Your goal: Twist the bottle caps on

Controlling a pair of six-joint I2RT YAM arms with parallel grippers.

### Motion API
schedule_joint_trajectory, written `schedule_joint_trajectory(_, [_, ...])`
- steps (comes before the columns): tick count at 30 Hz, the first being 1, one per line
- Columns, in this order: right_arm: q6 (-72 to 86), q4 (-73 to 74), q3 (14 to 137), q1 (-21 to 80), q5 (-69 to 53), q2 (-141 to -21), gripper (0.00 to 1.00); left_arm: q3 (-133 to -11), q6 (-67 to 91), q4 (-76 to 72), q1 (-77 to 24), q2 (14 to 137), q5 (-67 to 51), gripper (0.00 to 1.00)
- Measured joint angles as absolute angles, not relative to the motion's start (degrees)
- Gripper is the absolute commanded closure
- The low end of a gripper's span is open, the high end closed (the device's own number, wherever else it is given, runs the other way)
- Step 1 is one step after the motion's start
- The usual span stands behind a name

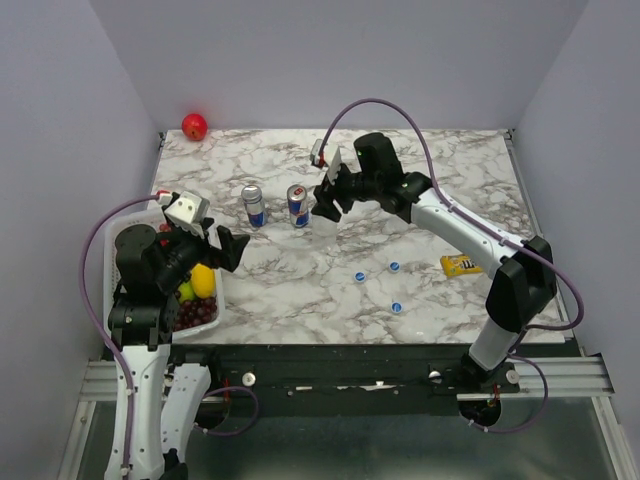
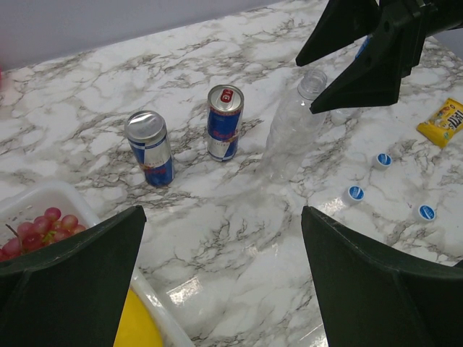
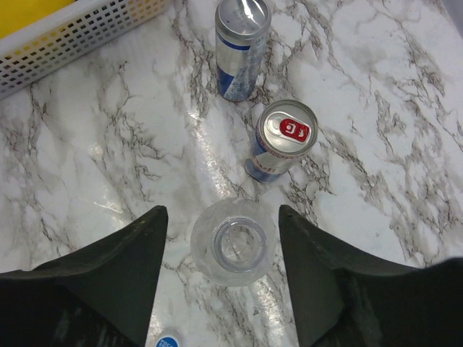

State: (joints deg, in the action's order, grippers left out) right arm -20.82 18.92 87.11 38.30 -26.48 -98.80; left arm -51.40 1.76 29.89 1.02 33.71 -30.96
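Note:
A clear, unlabelled bottle (image 1: 322,228) stands upright with an open mouth, just right of two drink cans. It shows in the left wrist view as the bottle (image 2: 293,134) and from above in the right wrist view as the bottle (image 3: 233,242). My right gripper (image 1: 328,200) hangs over it, open. In its own view the right gripper (image 3: 222,211) straddles the bottle with a gap on each side. Three blue bottle caps (image 1: 359,276) (image 1: 394,266) (image 1: 396,307) lie loose on the table to the near right. My left gripper (image 2: 223,217) is open and empty near the basket.
Two blue-and-silver cans (image 1: 253,206) (image 1: 298,205) stand left of the bottle. A white basket (image 1: 118,250) with grapes and a lemon sits at the left edge. A yellow candy pack (image 1: 460,264) lies at the right. A red apple (image 1: 194,126) rests in the far left corner.

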Motion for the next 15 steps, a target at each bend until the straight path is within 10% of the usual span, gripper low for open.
schedule_joint_trajectory(15, [-21.85,15.49,84.09,38.30,-24.32,-99.35,0.62,-53.69,5.69,27.62,0.49,45.87,-37.98,0.02])
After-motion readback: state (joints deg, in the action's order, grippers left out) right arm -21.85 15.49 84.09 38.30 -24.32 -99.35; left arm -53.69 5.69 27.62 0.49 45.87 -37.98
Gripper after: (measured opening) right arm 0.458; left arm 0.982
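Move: The uncapped clear bottle stands practically under the right hand, its mouth just below the fingertips and its middle about 11 cm down. From that hand the nearer can is some 7 cm left and 4 cm ahead, the farther can about 19 cm left and 4 cm ahead; the nearest cap lies roughly 12 cm back and 10 cm right. From the left hand the bottle is about 15 cm ahead, 20 cm right, its middle some 15 cm lower. Down by about 2 cm, edging slightly forward, the empty right hand settles over the bottle's mouth while its fingers close from well open to roughly half, one on each side of the neck. The left hand eases forward, right and down, some 4 cm in all, towards the bottle, its wrist tipping down about 10 degrees and its fingers staying wide open. ##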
